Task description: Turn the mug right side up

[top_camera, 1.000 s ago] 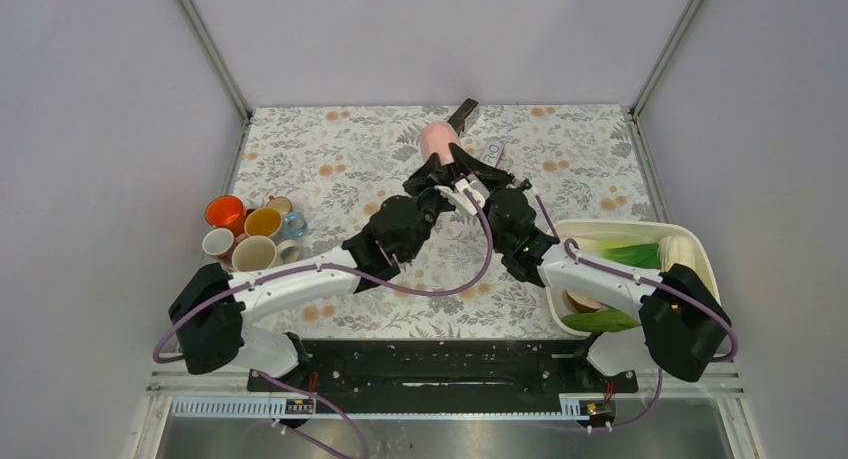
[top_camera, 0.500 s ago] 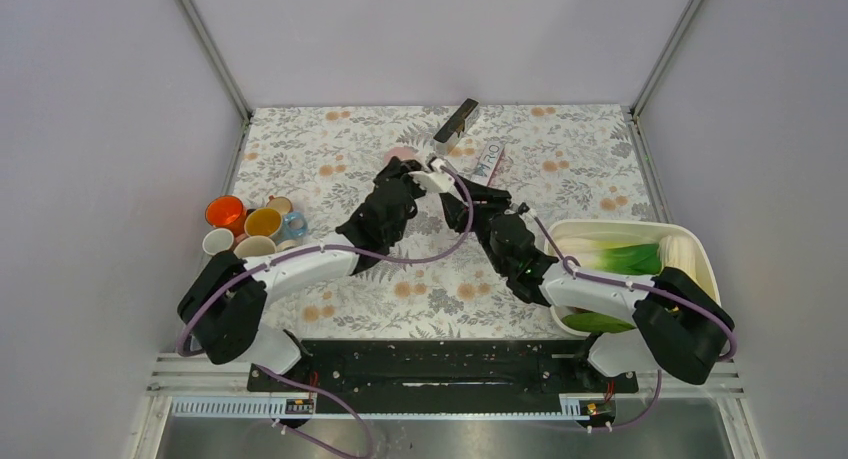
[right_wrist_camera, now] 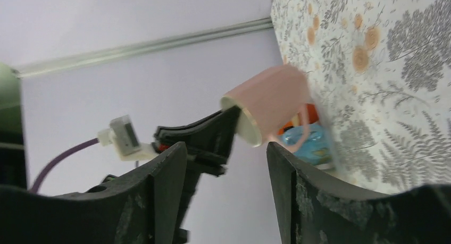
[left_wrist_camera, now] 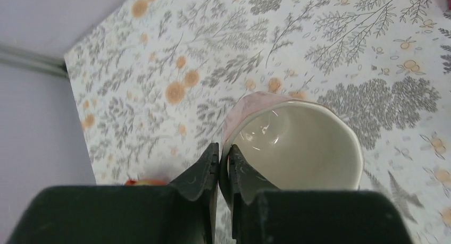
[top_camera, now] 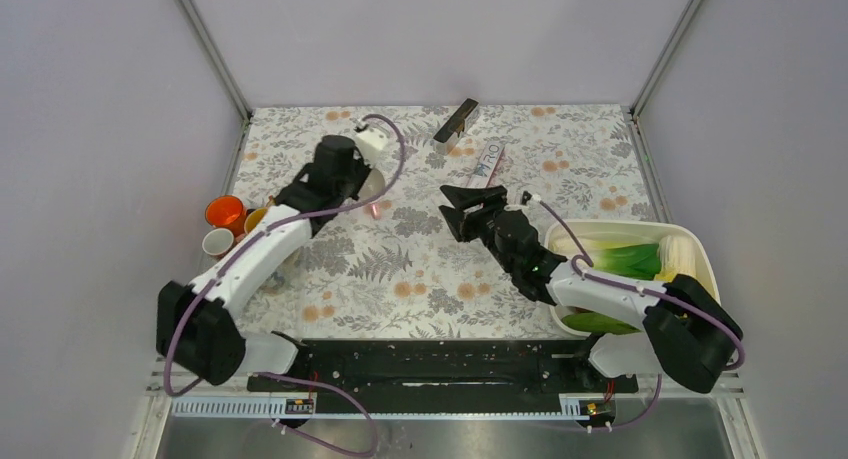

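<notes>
The pink mug (left_wrist_camera: 298, 143) has a cream inside, and its mouth faces the left wrist camera. My left gripper (left_wrist_camera: 223, 161) is shut on its rim, one finger inside and one outside. In the right wrist view the mug (right_wrist_camera: 268, 100) hangs tilted off the floral table, base toward the table, held by the left gripper (right_wrist_camera: 213, 129). In the top view the left gripper (top_camera: 362, 187) is at the back left and its wrist hides most of the mug. My right gripper (top_camera: 452, 209) is open and empty near the table's middle, apart from the mug; its fingers (right_wrist_camera: 165, 175) frame the right wrist view.
Several small cups, among them an orange one (top_camera: 225, 212) and a white one (top_camera: 217, 242), cluster at the left edge. A white tub (top_camera: 700, 254) with greens stands at the right. A black object (top_camera: 457, 120) and a white tube (top_camera: 487, 164) lie at the back.
Both grippers were at the mug at the back centre. The left arm has carried it to the back left. The right gripper has drawn back toward the middle, open.
</notes>
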### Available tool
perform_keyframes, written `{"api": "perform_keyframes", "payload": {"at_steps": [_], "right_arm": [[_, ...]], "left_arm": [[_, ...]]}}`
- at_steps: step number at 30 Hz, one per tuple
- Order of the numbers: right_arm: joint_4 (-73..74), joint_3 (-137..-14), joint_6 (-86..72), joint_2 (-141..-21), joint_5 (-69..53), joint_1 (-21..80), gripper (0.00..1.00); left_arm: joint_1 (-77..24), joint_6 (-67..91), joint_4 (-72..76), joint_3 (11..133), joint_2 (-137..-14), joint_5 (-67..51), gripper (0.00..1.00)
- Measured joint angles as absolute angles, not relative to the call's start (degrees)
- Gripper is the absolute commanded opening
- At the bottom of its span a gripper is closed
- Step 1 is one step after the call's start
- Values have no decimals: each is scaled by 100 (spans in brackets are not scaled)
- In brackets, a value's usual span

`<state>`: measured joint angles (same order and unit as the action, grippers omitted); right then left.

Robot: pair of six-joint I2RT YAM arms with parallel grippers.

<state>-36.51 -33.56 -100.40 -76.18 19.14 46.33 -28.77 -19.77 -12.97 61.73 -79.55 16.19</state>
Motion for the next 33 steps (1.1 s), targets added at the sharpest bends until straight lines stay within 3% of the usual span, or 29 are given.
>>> {"api": "perform_keyframes", "payload": {"at_steps": [8, 13, 17, 23, 33], "right_arm": [[-2213, -3776, -7402, -6740, 1431, 4595, 69], [-1337, -3975, -6071, -6659, 1103, 4589, 70], [-880, -4051, -5247, -6670, 773, 4589, 77], [-447, -4091, -4287, -6654, 473, 4587, 98], [51, -3859, -3089, -5579, 781, 4578, 99]], "left_arm": [[-1994, -1549, -4014, 6469, -5909, -27, 0], [-1594, -1739, -5472, 6259, -5387, -567, 0], [-1052, -2053, -6455, 6165, -5321, -628, 0], [-51, -2543, -7144, 5933, -5039, -692, 0], [2058, -3247, -7166, 5358, -4910, -1076, 0]]}}
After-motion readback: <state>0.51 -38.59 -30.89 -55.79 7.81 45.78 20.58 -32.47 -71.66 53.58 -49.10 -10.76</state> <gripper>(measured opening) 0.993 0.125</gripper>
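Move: The left hand already holds the pink mug by its rim. The free spot for it lies about 25 cm back, 15 cm to the left and 14 cm below, near the table's near edge. The cream mug stands some 8 cm farther out and 7 cm left of that spot, the green mug about 12 cm left of it. The coffee mug is 15 cm back and 31 cm left of the hand. From the right hand, the pink mug is about 13 cm left, 4 ahead, slightly lower. Keeping the pink mug's rim pinched, the left hand carries it back about 24 cm and left some 18 cm towards the free spot on the near side of the cream mug, rising about 5 cm at first, then sinking past its starting height. The wrist tips the fingers down by nearly 40 degrees. The right hand, already free, backs off about 6 cm, drifts right late, rolls some 60 degrees and opens wide. ##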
